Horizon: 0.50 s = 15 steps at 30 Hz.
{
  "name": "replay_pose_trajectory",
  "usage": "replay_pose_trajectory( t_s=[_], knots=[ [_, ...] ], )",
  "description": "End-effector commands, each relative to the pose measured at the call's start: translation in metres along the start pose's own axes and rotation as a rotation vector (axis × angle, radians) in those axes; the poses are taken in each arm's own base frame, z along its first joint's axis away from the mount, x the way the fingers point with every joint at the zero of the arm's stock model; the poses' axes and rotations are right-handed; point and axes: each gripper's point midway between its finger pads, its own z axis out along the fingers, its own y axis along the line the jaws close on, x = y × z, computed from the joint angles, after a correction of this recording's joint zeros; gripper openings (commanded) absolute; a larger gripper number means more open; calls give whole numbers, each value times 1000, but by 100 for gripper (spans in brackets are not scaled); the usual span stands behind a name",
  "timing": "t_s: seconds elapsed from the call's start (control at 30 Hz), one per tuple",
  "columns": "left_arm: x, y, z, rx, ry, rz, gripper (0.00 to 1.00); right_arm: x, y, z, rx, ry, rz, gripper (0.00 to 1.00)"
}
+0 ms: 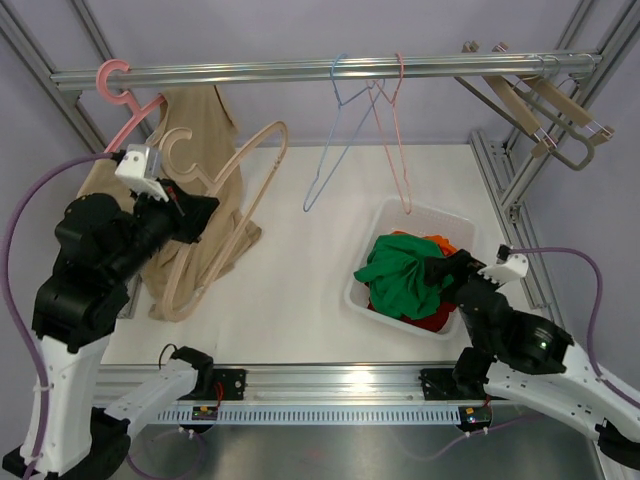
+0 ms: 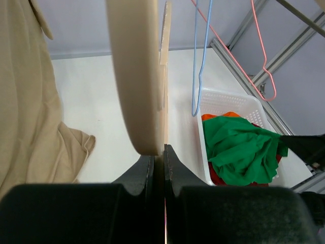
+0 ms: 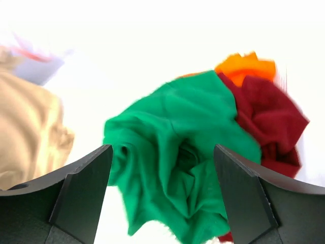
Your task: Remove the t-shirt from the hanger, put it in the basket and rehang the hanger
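Observation:
A tan t-shirt (image 1: 205, 120) hangs from near the rail at the back left and drapes down onto the table; it also shows in the left wrist view (image 2: 25, 101). A big beige hanger (image 1: 262, 160) is off the rail and tilted in front of the shirt, its lower end lying over the cloth. My left gripper (image 1: 198, 215) is shut on the hanger's edge (image 2: 137, 76), with the jaws pressed together (image 2: 163, 152). My right gripper (image 1: 442, 268) is open and empty, just above a green garment (image 3: 172, 152) in the basket.
A white basket (image 1: 425, 212) at the right holds green (image 1: 400, 272), red and orange clothes. A pink hanger (image 1: 118, 82), a blue wire hanger (image 1: 335, 140) and a pink wire hanger (image 1: 395, 130) hang on the rail (image 1: 300, 70). Wooden hangers (image 1: 530, 105) hang at the back right.

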Motion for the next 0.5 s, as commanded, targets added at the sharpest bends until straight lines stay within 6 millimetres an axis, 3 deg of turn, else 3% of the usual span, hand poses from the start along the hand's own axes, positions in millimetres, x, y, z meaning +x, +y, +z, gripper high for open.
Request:
replay_pose_trajectory(
  t_s=[0.0,0.07,0.17,0.47],
  knots=[
    [-32,-12,28,51,-68,13,0,-36,-4,-25,-36,-8,-88,89],
    [-37,-15,39,65,-68,17,0,-48,-9,-35,-61,-8,-103,90],
    [-48,-14,64,69,-84,57,0,-66,0,-50,-130,-8,-101,90],
    [-74,-20,141,116,-58,142,0,-50,29,-45,-250,25,-169,89]
  ],
)
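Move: The left hand already holds the bare wooden hanger; the rail it is carried to runs across about 20 cm ahead and 8 cm higher. The beige t-shirt hangs some 8 cm to this hand's left and 12 ahead, its middle 12 lower; the empty blue hanger is about 21 cm right and 20 ahead. From the open right hand, the beige t-shirt lies roughly 55 cm left and 12 ahead, the green shirt about 5 ahead, 5 left and 14 below. The left hand keeps its grip on the wooden hanger and sweeps it steadily forward about 12 cm and half as far to the right, nearly level, past the beige t-shirt so that the hook comes up to the rail. The right hand, empty and wide open, draws up some 7 cm and a little back from the green shirt, drifting right before easing slightly left again, and turns about 10 degrees counter-clockwise. ##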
